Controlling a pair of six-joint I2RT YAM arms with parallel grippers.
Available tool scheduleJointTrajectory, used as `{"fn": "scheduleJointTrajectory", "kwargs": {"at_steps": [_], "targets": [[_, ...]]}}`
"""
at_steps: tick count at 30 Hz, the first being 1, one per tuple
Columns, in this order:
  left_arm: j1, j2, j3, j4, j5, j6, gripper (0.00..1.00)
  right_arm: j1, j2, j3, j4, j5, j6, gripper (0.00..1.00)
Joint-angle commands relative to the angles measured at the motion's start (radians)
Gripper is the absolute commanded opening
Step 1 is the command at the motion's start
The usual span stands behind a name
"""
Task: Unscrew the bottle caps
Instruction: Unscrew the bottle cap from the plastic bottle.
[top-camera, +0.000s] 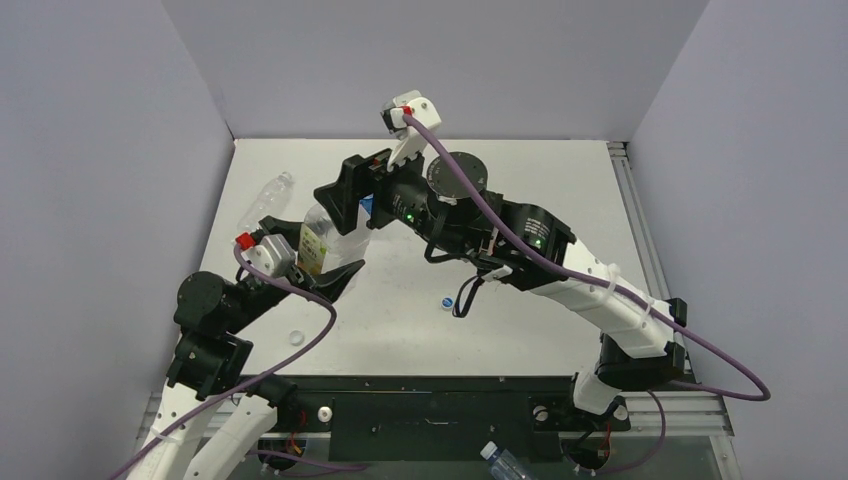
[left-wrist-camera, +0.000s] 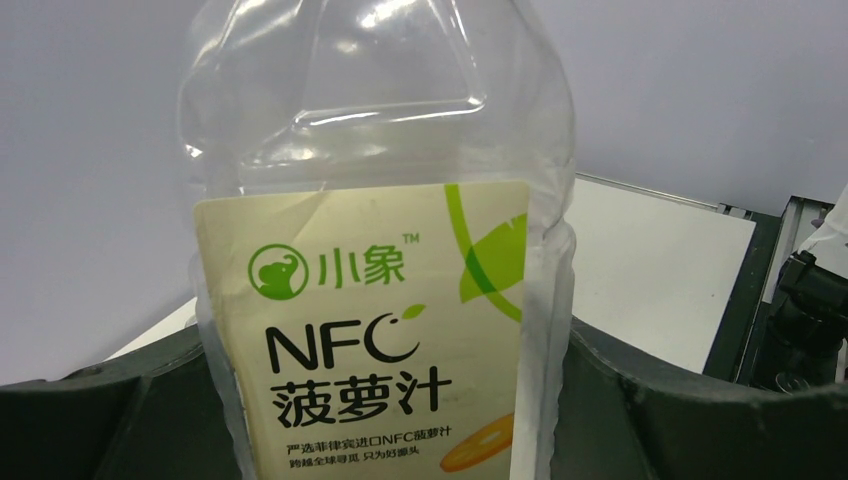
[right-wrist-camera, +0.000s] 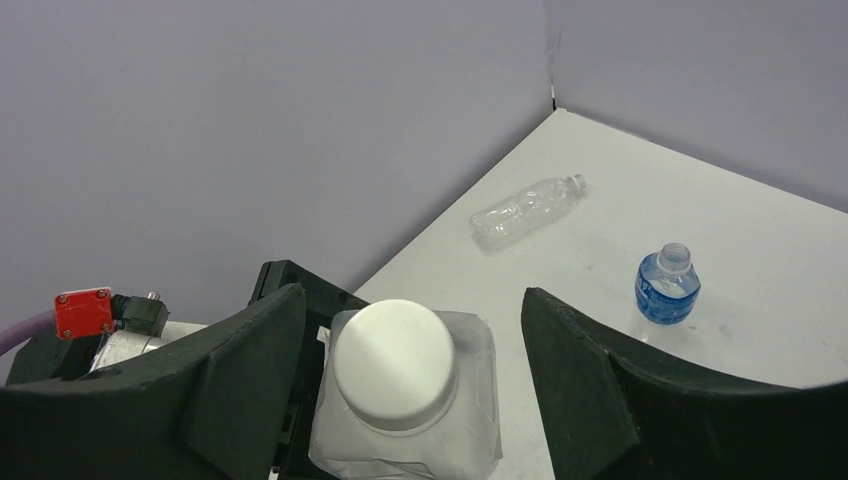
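Observation:
My left gripper (left-wrist-camera: 400, 440) is shut on a clear juice bottle (left-wrist-camera: 380, 300) with a cream label, holding it upright near the left of the table (top-camera: 318, 238). A wide white cap (right-wrist-camera: 392, 363) sits on that bottle. My right gripper (right-wrist-camera: 410, 385) hangs open just above it, with its fingers (right-wrist-camera: 235, 375) standing on either side of the cap and apart from it. In the top view the right gripper (top-camera: 352, 190) hides this cap. A loose blue cap with a white top (top-camera: 447, 301) lies on the table, and a small pale cap (top-camera: 295, 337) lies nearer the left arm.
A clear bottle (right-wrist-camera: 527, 210) lies on its side near the back left wall (top-camera: 265, 197). A blue-labelled bottle (right-wrist-camera: 667, 285) stands uncapped behind the right gripper. Another bottle (top-camera: 505, 462) lies below the table's near edge.

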Motion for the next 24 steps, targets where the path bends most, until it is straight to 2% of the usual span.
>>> {"fn": "scheduleJointTrajectory", "kwargs": {"at_steps": [1, 7, 12, 16, 24], "targets": [[0.001, 0.002, 0.039, 0.062, 0.013, -0.017, 0.02, 0.006, 0.005, 0.047, 0.069, -0.031, 0.008, 0.72], [0.002, 0.008, 0.043, 0.087, 0.004, -0.033, 0.02, 0.007, 0.015, 0.044, 0.073, -0.025, 0.006, 0.61], [0.001, 0.024, 0.056, 0.089, -0.004, -0.052, 0.02, 0.009, 0.019, 0.032, 0.071, -0.013, -0.005, 0.58], [0.001, 0.033, 0.063, 0.089, -0.008, -0.065, 0.01, 0.012, 0.016, 0.017, 0.083, 0.001, -0.017, 0.50], [0.002, 0.053, 0.087, 0.089, 0.001, -0.090, 0.00, 0.017, 0.030, 0.026, 0.088, 0.023, -0.041, 0.43]]}}
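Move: My left hand already holds the juice bottle upright around its label; its white cap is about 12 cm above that hand, roughly straight over it and perhaps 1 cm to the left. From my right hand the same cap is about 1 cm to the left, level in height and straight ahead at 0, between the open fingers. On the table, over 40 cm below my right hand, the blue-label bottle stands about 27 cm ahead and roughly level sideways; the clear bottle lies about 28 cm ahead and 24 cm left. I close my right fingers around the white cap, taking out well over a third of their opening until the pads come up to its two sides. That hand first eases about 1 cm left to bring the cap deeper between the fingers, then stays nearly in place without turning. My left hand keeps its grip on the bottle body and lifts it about 1 cm. ##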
